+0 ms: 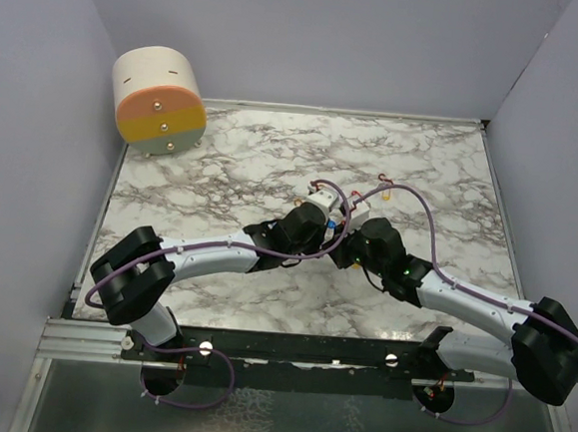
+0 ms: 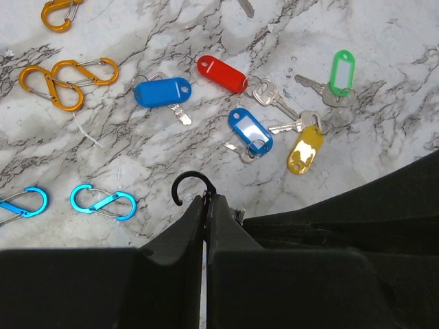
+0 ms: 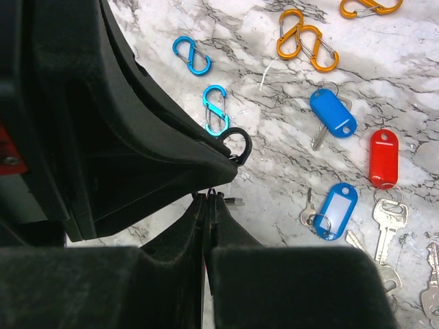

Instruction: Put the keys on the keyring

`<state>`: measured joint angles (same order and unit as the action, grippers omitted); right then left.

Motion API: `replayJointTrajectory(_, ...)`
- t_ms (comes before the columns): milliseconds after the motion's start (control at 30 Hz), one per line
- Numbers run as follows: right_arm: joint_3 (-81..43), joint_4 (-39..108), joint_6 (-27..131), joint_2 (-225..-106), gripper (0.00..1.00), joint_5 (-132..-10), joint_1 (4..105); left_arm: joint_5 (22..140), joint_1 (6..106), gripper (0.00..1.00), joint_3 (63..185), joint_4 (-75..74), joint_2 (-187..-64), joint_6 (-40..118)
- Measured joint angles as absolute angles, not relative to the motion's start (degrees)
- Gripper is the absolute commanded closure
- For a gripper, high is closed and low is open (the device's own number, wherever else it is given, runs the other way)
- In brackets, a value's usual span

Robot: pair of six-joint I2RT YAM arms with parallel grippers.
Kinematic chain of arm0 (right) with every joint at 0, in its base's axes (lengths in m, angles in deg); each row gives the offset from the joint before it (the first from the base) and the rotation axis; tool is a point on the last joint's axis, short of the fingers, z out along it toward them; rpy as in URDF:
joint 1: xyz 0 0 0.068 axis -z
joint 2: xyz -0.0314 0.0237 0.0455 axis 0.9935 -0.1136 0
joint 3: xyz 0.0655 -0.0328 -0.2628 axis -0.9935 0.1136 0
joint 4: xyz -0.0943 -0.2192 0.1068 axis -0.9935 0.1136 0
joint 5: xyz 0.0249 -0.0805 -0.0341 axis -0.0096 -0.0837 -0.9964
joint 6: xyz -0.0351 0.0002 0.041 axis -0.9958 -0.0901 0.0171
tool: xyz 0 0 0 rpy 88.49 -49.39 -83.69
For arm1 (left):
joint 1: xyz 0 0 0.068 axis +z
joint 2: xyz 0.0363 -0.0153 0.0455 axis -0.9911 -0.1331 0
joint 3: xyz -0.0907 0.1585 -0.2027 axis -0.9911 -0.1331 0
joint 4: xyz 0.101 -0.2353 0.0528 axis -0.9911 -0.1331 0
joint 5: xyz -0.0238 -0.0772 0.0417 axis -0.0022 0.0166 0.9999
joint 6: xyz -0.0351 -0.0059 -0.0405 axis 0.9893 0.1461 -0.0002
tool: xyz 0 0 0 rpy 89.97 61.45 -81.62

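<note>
My left gripper (image 2: 206,199) is shut on the black keyring (image 2: 186,184), whose curved open hook sticks out above the fingertips. The same keyring (image 3: 238,144) shows in the right wrist view at the tip of the left fingers. My right gripper (image 3: 207,197) is shut just below it on a key; its metal blade (image 3: 234,201) pokes out to the right. On the marble lie more keys with a blue tag (image 2: 162,92), a red tag (image 2: 221,73), a blue windowed tag (image 2: 250,130), a yellow tag (image 2: 304,149) and a green tag (image 2: 340,72). Both grippers meet mid-table (image 1: 337,216).
Orange figure-eight clips (image 2: 65,82) and blue ones (image 2: 103,201) lie left of the keys. A round cream, orange and yellow container (image 1: 160,101) stands at the table's far left corner. Grey walls close in the marble table (image 1: 222,171).
</note>
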<state>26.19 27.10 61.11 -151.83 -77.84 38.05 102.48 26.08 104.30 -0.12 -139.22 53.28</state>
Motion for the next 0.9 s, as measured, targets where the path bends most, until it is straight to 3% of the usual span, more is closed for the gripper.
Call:
replayJointTrajectory(433,26.3,27.2,61.1,-150.8,0.99,-77.9,37.7,103.6,26.1,1.0,106.8,-0.1,-140.4,52.6)
replayJointTrajectory(667,26.4,28.3,61.2,-150.1,0.99,-79.0,37.7,104.6,26.1,0.49,106.8,-0.4,-140.5,52.6)
replayJointTrajectory(733,26.4,29.0,61.2,-149.9,0.99,-79.5,37.7,105.7,26.2,0.41,106.8,-0.7,-140.5,52.6)
replayJointTrajectory(900,26.4,30.2,61.7,-149.8,0.99,-80.9,37.7,107.8,26.4,0.34,106.8,-1.1,-140.3,53.0)
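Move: The left hand holds the black keyring; the key pinched in the right fingers is about 2 cm behind and 1 cm to its right. From the right hand, the keyring lies some 3 cm ahead, 1 cm left. On the table, about 9 cm below the left hand, the labelled blue tag is 5 cm ahead and 6 cm right, the plain blue tag 9 cm ahead and 1 cm right, the light-blue clip 5 cm ahead and 7 cm left. The left hand eases about 2 cm forward, opening wide to let go of the black keyring; the right stays shut. ##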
